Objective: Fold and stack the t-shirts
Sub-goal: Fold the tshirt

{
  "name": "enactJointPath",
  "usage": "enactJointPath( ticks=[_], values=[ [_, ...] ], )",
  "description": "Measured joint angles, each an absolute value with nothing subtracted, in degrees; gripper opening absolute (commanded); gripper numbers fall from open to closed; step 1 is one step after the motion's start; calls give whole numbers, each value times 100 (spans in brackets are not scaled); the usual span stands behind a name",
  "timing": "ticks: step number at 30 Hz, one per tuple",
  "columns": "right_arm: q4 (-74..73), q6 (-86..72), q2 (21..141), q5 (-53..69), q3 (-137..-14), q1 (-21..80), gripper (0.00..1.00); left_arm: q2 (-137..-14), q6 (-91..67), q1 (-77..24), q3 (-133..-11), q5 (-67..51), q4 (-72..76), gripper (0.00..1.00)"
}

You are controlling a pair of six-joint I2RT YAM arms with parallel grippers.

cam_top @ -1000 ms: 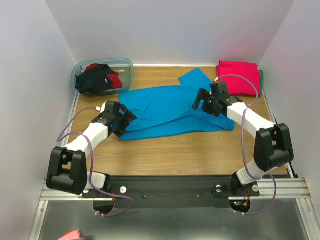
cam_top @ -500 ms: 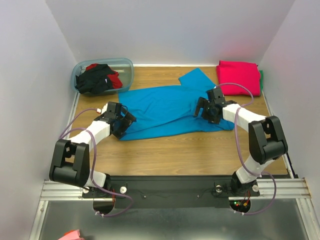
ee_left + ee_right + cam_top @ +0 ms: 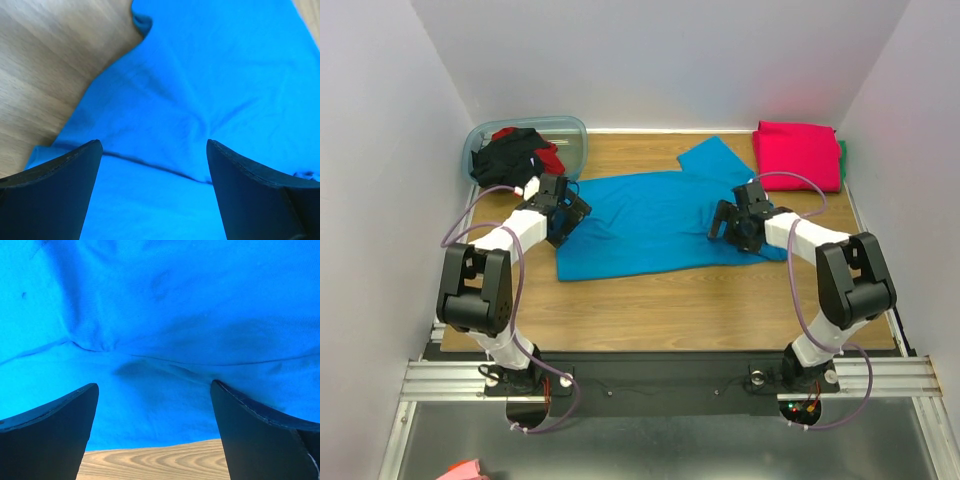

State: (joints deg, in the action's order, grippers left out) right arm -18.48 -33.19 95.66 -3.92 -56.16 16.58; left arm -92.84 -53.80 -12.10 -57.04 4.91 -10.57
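Note:
The turquoise-blue t-shirt [image 3: 655, 218] lies spread on the wooden table, one sleeve pointing to the back. My left gripper [image 3: 565, 212] is open over the shirt's left edge; in its wrist view the cloth [image 3: 200, 90] fills the gap between the fingers. My right gripper [image 3: 728, 222] is open over the shirt's right part; its wrist view shows the cloth [image 3: 165, 315] with a fold line and bare wood below. The magenta-pink shirt [image 3: 798, 155] lies folded at the back right. Black and red shirts [image 3: 515, 157] are bunched in the tub.
A translucent blue-grey plastic tub [image 3: 572, 132] stands at the back left corner. White walls enclose the table on three sides. A green edge [image 3: 842, 152] shows beside the pink shirt. Bare wood [image 3: 670, 310] lies in front of the blue shirt.
My left gripper has moved back along the shirt's left edge. My right gripper has come down onto the shirt. The shirt's near hem looks tidier.

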Motion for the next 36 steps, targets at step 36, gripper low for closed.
enactJointPath(
  ticks=[36],
  values=[
    [-1352,-3896,8283,-598,-4104,600,100,-8160,-5732,-2517,-3763,434,34,96]
  ],
)
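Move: The t-shirt lies half-folded under both open hands, cloth some 2 cm below the left hand point and barely 1 cm below the right. From the left hand, the near edge it works towards is about 12 cm back and 7 cm right, and the basket is about 18 cm ahead and 11 cm left. From the right hand, the near right corner is roughly 7 cm back and 12 cm right. The sleeve is some 18 cm ahead and 4 cm left, and the pink shirt 18 cm ahead and 15 cm right. The left hand, fingers staying wide open, lifts about 5 cm, swings back and right over the blue cloth, comes down on it nearer the near edge and draws back a further couple of centimetres, turning some 10 degrees clockwise. The right hand, also open, eases back a touch, then hops about 5 cm up and over to its right, sets its fingertips down 7 cm over near the near right corner and drags the cloth back about 4 cm towards the base, turning some 15 degrees clockwise. ##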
